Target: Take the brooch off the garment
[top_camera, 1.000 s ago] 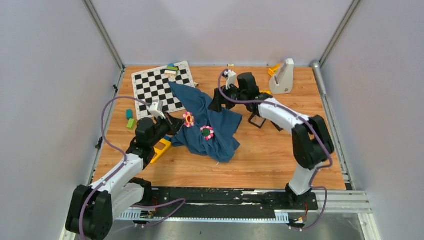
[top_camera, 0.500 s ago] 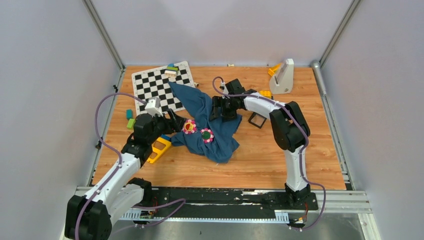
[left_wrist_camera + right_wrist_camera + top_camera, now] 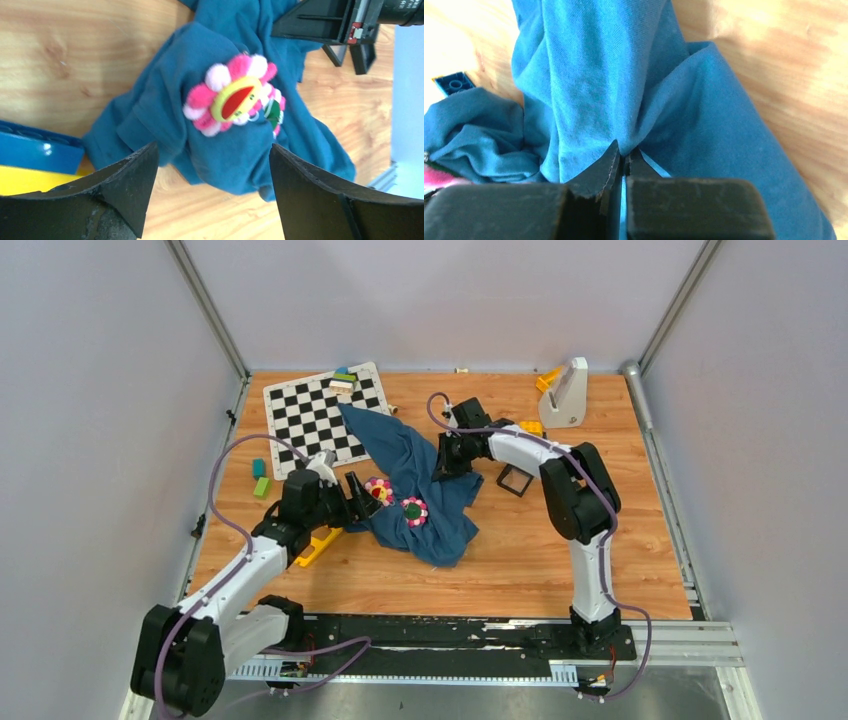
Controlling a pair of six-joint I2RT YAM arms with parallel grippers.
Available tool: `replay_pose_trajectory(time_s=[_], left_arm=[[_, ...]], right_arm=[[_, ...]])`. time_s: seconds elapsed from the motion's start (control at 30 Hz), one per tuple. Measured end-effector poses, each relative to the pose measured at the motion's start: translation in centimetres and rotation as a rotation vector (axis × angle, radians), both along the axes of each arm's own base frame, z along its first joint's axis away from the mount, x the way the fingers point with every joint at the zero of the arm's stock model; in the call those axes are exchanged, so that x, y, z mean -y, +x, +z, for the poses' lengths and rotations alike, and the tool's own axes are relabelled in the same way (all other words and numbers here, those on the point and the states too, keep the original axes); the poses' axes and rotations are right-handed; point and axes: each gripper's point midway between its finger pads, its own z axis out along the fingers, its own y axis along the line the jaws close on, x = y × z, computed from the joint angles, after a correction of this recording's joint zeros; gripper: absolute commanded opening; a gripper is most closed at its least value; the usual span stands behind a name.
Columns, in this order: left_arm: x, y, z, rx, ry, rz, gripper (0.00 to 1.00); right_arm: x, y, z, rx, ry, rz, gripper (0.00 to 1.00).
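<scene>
The blue garment [image 3: 410,480] lies crumpled mid-table. The brooch [image 3: 414,510], pink and white petals round a dark green centre, sits on its near part. Left of it on the cloth is a second pink flower with a yellow face [image 3: 378,490]. In the left wrist view the yellow-faced flower [image 3: 235,95] covers most of the brooch [image 3: 274,111]. My left gripper [image 3: 362,498] stands open just left of the flowers, its jaws wide [image 3: 212,150] with only cloth and table between them. My right gripper [image 3: 447,462] is shut on a raised fold of the garment [image 3: 624,155] at its far right side.
A checkerboard mat [image 3: 320,415] lies at the back left, partly under the garment. A yellow and blue block [image 3: 318,540] sits under my left arm, small green blocks [image 3: 260,485] to its left. A white stand [image 3: 566,392] and a black frame [image 3: 515,480] are at the right.
My left gripper opened and came down a little, close beside the yellow-faced flower. My right gripper came down onto the garment and shut on a fold of it.
</scene>
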Motion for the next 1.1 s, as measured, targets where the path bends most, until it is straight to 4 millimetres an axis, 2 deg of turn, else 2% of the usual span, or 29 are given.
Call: replay_pose_trajectory(time_s=[0.13, 0.3, 0.4, 0.5, 0.6, 0.83, 0.93, 1.03, 1.1], left_arm=[[1.3, -2.4, 1.0, -0.029, -0.04, -0.04, 0.75], [2.2, -5.2, 1.7, -0.04, -0.086, -0.072, 0.73], [2.1, -6.1, 0.7, -0.074, -0.099, -0.06, 0.67], [2.3, -6.8, -1.1, -0.128, -0.11, -0.057, 0.51], [2.6, -7.2, -2.9, -0.18, -0.118, -0.057, 0.41], [3.2, -5.5, -5.9, -0.225, -0.105, -0.025, 0.25], [3.5, -4.6, -7.4, -0.26, -0.088, -0.013, 0.11], [4.2, -2.5, -7.7, -0.277, -0.086, -0.014, 0.03], [4.8, -0.2, -7.4, -0.266, -0.096, -0.013, 0.0]], right_arm=[[0.5, -1.7, 1.1, 0.011, -0.001, 0.012, 0.0], [1.1, -3.5, 3.1, 0.049, 0.0, 0.035, 0.0], [1.3, -4.1, 4.0, 0.072, 0.003, 0.041, 0.0], [1.5, -5.0, 4.6, 0.082, 0.002, 0.047, 0.0], [1.6, -6.2, 5.0, 0.092, -0.002, 0.058, 0.0], [1.0, -10.8, 5.2, 0.088, -0.011, 0.128, 0.0], [0.9, -13.0, 5.5, 0.092, -0.008, 0.166, 0.0], [0.4, -15.3, 6.2, 0.1, 0.004, 0.213, 0.0], [-0.8, -17.1, 6.9, 0.112, 0.021, 0.261, 0.0]])
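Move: The garment's near-left fold lies almost straight below the open left gripper, about 8 cm down and 1 cm back. From the left gripper, the red-centred flower is some 5 cm ahead and 3 cm right, the green-centred one 2 cm ahead and 9 cm right, and the yellow frame 6 cm back and 9 cm left. The right gripper already pinches the garment; the near hem lies about 20 cm back and 1 cm right of it, the green-centred flower 6 cm back and 4 cm left. Keep the right gripper shut on the garment and drag it back about 17 cm past the green-centred flower, rising some 7 cm and turning a little counter-clockwise. Meanwhile swing the left gripper back about 7 cm, then down and forward again, ending lower and about 5 cm to the right, tipping down some 15 degrees, and close it to pinch the garment beside the red-centred flower. ##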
